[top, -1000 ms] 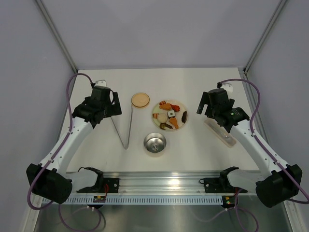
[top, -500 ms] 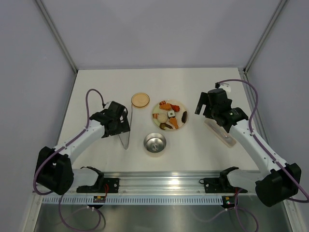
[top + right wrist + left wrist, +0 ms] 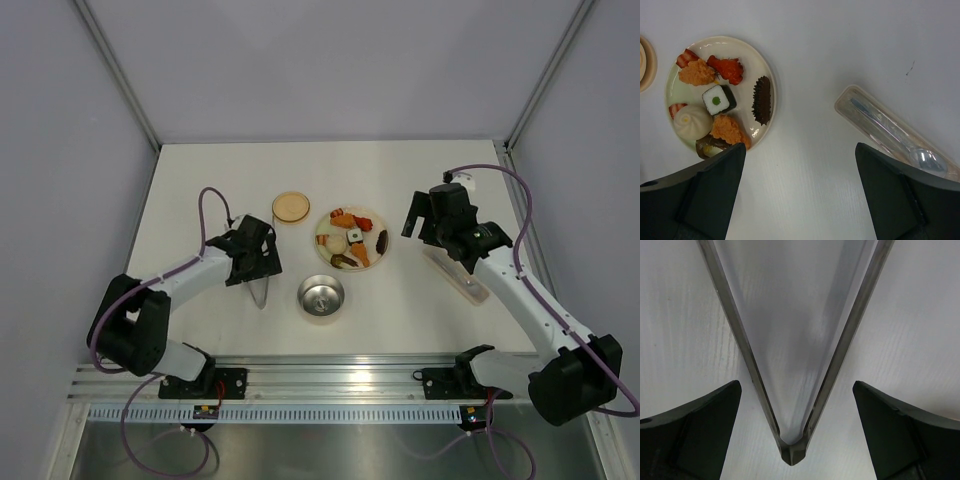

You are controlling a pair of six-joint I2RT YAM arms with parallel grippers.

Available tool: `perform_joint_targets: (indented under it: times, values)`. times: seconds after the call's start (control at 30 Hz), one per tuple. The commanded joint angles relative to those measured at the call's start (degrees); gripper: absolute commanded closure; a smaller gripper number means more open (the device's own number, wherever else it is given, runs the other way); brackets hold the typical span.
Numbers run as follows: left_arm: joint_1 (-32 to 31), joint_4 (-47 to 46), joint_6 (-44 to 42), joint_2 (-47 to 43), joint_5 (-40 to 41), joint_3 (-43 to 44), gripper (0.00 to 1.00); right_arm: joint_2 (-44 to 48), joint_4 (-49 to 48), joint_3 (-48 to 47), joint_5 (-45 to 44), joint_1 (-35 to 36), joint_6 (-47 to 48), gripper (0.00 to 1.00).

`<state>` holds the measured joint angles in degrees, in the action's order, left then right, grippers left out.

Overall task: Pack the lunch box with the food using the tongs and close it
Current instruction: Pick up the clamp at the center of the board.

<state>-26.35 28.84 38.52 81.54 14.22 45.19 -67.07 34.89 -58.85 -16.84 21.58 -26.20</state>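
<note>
The tongs lie flat on the table as a narrow silver V, their joined end toward the near edge. My left gripper hangs open right over them, one finger on each side of the joint, touching neither arm. From above, the left gripper hides most of the tongs. The steel lunch box stands uncovered just right of them, its wooden lid farther back. The food sits on a cream plate. My right gripper is open and holds nothing, above the table right of the plate.
A clear plastic case holding a spoon lies right of the right gripper. The plate stands behind the lunch box. Grey walls enclose the table on three sides, and a metal rail runs along the near edge.
My left arm has swung right and toward the near edge, coming down over the joined end of the tongs. The right arm has barely moved.
</note>
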Motion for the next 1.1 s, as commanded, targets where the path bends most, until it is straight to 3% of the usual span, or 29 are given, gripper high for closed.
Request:
perform_joint_targets:
  times: [0.0, 0.43, 0.87, 1.07]
  values:
    - [-0.3, -4.8, -1.3, 2.7, -1.1, 0.1, 0.01, -0.7, -2.1, 0.4, 1.1, 0.1, -0.9, 0.01]
    - [-0.2, -11.0, -2.6, 9.3, -1.2, 2.6, 0.03, -1.7, -1.8, -0.1, 1.8, 0.1, -1.7, 0.01]
    - [-0.1, -12.7, -3.0, 6.7, 0.6, 0.7, 0.44, -1.4, -1.7, 0.5, 2.2, 0.1, -2.8, 0.0]
    - [-0.1, -10.9, -3.2, 2.9, 2.8, 0.7, 0.58, -1.4, -1.4, 0.5, 1.8, 0.1, -2.6, 0.01]
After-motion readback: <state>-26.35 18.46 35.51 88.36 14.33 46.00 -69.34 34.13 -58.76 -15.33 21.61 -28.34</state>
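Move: The middle of the V-shaped clamp lies some 5 cm ahead of the left hand, perhaps 1 cm to its right and about 2 cm below, with its joined end back towards the robot. The steel pot stands roughly 15 cm to the right and 4 cm back. The round lid is some 20 cm ahead and 9 cm right, the food plate about 11 cm ahead and 22 cm right. From the right hand the clamp's middle is level ahead, around 38 cm to its left and 17 cm below. The left hand, fingers wide open and pointing steeply down, first sinks about 2 cm to bring its tips down astride the clamp's two legs, then slides some 3.5 cm forward along them, away from the joined end, drifting a little over 1 cm to the right. As that travel eases off, the fingers close to a bit under half open, so that their tips come onto the outer sides of both legs and squeeze them towards each other, the wrist keeping nearly the same tilt. ##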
